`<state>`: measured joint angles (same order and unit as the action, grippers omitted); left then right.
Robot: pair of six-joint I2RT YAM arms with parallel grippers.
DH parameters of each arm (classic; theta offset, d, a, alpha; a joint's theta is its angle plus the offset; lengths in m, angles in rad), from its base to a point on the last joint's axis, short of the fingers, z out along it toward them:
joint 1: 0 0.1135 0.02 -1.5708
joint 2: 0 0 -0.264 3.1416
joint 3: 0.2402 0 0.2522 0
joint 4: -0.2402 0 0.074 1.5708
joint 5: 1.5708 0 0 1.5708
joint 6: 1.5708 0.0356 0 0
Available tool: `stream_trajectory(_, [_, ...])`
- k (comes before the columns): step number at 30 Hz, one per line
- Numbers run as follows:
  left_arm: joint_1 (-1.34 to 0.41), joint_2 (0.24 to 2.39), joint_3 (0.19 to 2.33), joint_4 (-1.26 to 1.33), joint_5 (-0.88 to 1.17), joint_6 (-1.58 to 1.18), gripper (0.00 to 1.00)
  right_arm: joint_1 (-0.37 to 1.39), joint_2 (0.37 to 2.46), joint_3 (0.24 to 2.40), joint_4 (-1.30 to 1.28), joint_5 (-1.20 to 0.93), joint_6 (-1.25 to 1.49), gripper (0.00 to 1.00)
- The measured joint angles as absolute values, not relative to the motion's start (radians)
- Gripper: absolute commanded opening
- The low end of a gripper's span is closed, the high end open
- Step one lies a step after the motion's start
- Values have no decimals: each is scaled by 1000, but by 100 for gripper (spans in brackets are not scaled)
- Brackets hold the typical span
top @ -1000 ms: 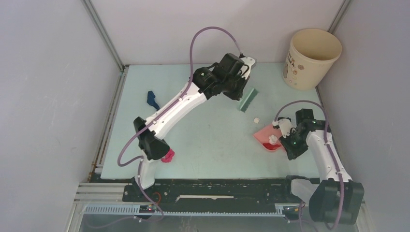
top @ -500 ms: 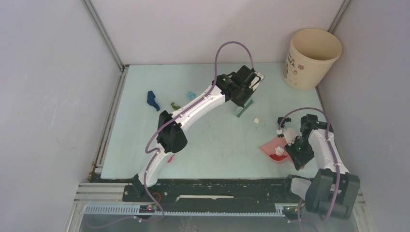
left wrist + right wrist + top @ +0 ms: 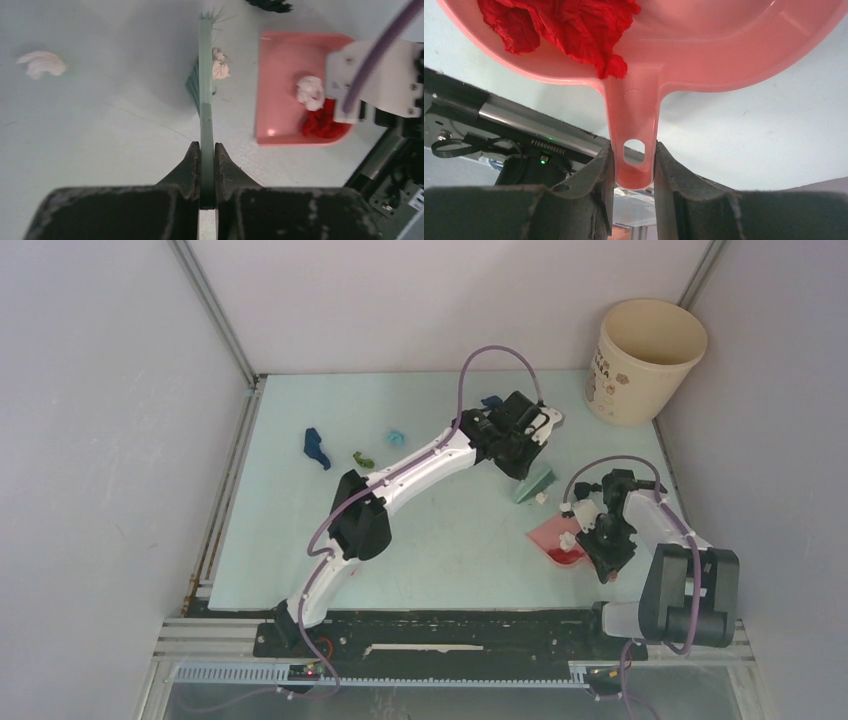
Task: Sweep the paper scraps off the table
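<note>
My left gripper (image 3: 207, 147) is shut on the thin handle of the green brush (image 3: 205, 90), whose bristles rest on the table (image 3: 280, 540). One white paper scrap (image 3: 220, 67) lies against the brush, on the side facing the pink dustpan (image 3: 295, 60). Inside the pan lie a white scrap (image 3: 310, 91) and a red scrap (image 3: 564, 25). My right gripper (image 3: 631, 150) is shut on the dustpan's handle (image 3: 631, 125). From above, the brush (image 3: 533, 483) sits just beyond the dustpan (image 3: 553, 538). Dark blue (image 3: 316, 447), green (image 3: 362, 458) and teal (image 3: 397, 437) scraps lie at the far left.
A cream bucket (image 3: 645, 360) stands at the far right corner. Another dark scrap (image 3: 491, 401) lies behind my left wrist, and a white scrap (image 3: 41, 64) lies left of the brush. Grey walls enclose the table; a black rail (image 3: 430, 632) runs along its near edge.
My left arm has swung the brush rightward and nearer, up to the white scrap beside the dustpan. The right arm has shifted the dustpan slightly, still holding it.
</note>
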<state>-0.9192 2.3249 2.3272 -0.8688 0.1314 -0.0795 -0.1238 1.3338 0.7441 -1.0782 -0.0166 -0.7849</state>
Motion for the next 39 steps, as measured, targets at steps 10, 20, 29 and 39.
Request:
stream_trajectory(10, [-986,2228,2223,-774,281,-192,0,-196,1374,756,-1021,-63,-776,0])
stream_trajectory(20, [-997,2136,2204,-629,226,-281,0,-419,1282,756,-1008,-112,-857,0])
stream_trajectory(29, [-937,2211,2215,-349,175,-525,0,-702,1243,756,-1048,-114,-1012,0])
stream_trajectory(39, [-933,2524,2347,-135,121,-855,0,-865,1266,756,-1061,-114,-1130,0])
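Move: A small white scrap lies about 8 cm to the right of the left hand, 1 cm back and 14 cm below, close behind the held brush. The dustpan, its mouth forward-left, has its middle some 11 cm right and 11 cm back of that hand; the black scrap lies about 18 cm to its right, level with it. From the right hand, on the pan handle, the white scrap is roughly 16 cm ahead and 15 cm left, the black scrap 17 cm ahead and 4 cm left. The white scrap is swept towards the pan as the left hand draws the brush back about 7 cm and slightly right, then lifts it some 12 cm, carries it right and forward, and lowers it beyond the black scrap, wrist turning about 50 degrees. The right hand, keeping the pan handle, eases forward, then slides right and back, turning the pan clockwise. ##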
